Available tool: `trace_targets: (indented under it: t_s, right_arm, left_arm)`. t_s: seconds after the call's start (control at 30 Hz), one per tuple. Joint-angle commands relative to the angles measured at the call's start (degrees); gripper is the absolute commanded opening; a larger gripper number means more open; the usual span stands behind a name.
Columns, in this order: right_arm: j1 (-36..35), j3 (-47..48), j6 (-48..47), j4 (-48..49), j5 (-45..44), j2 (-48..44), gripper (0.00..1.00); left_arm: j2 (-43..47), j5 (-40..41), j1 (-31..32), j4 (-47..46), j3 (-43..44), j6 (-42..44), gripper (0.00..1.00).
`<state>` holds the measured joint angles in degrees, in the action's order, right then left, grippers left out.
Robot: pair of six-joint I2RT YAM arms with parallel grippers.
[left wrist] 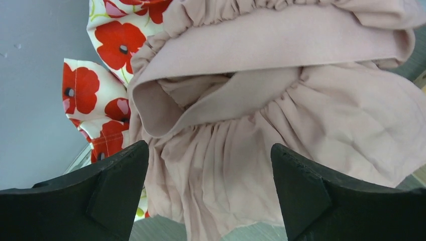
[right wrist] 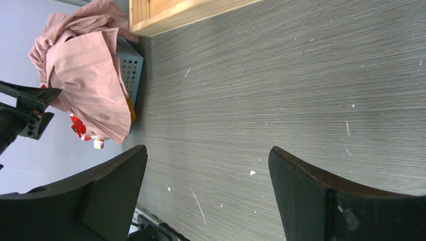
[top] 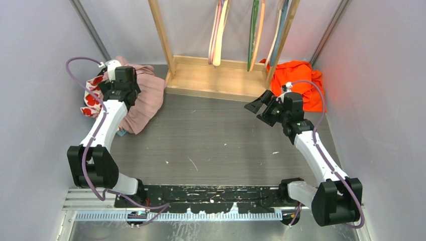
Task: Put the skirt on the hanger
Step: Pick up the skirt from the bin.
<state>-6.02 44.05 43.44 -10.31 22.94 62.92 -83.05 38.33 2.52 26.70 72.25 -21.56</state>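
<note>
The pale pink skirt [top: 148,100] lies crumpled over a basket at the back left, its gathered waistband [left wrist: 281,35] turned up toward the left wrist camera. My left gripper [top: 119,83] hangs just above it. In the left wrist view that gripper [left wrist: 208,150] is open, its fingers wide apart with pleated cloth below them and nothing clamped. Hangers [top: 217,35] dangle from the wooden rack [top: 216,75] at the back. My right gripper [top: 255,106] hovers open over bare table right of centre, and the right wrist view shows it [right wrist: 208,153] empty, with the skirt [right wrist: 90,75] far off.
A white garment with red poppies [top: 92,98] lies under the skirt by the left wall, also seen in the left wrist view [left wrist: 108,35]. A blue perforated basket [right wrist: 129,68] holds the pile. An orange garment [top: 301,83] sits at the back right. Walls close both sides.
</note>
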Motion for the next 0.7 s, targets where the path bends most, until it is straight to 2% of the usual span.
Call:
trace_targets:
  t_s: [0.0, 0.13, 0.23, 0.37, 0.5, 0.67]
  right_arm:
    - [-0.3, 1.9, -0.9, 3.3, 1.7, 0.5, 0.95]
    - [-0.3, 1.4, -1.0, 3.4, 2.0, 1.1, 0.95]
    - [-0.4, 1.1, -1.2, 3.7, 1.7, 1.4, 0.95]
    - [-0.4, 1.0, -0.7, 4.2, 1.8, 1.8, 0.95]
    - [-0.5, 0.6, -0.8, 4.0, 1.5, 1.3, 0.95]
    - [-0.5, 0.8, -0.6, 3.2, 1.9, 0.6, 0.94]
  left_arm:
    - [0.3, -2.4, -3.3, -13.1, -2.8, 1.5, 0.91]
    - [0.0, -10.7, -9.3, -19.7, -6.9, -2.9, 0.9]
    - [-2.1, -14.3, -11.0, -20.7, -6.7, -3.8, 0.88]
    - [-4.2, -16.3, -11.1, -18.1, -5.2, -4.4, 0.57]
    - [-0.9, -17.4, -10.2, -14.4, -5.2, -5.3, 0.33]
    - [5.4, -20.3, -4.9, -3.5, -0.3, -5.5, 0.23]
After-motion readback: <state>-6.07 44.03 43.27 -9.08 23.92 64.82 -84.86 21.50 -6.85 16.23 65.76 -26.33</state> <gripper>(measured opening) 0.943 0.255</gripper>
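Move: The pink skirt, heaped over the bin, has its middle about 3 cm ahead of the left hand, 2 cm to its right and 8 cm below. The floral cloth lies some 9 cm to this hand's left, level with it fore and aft and roughly 11 cm lower; the left end of the wooden rack base is about 17 cm to its right and 4 cm ahead. From the right hand, the skirt is some 45 cm left, 8 cm ahead and 5 cm below. Bring the open left gripper left and down, slightly forward, about 5 cm each way left and down, to the gathered folds just below the pink skirt's waistband, rolling its left side down some 10 degrees. Start shutting the fingers on those folds as it nears the low point, then ease back right about 3 cm and slightly up while they keep closing to a narrow gap. ##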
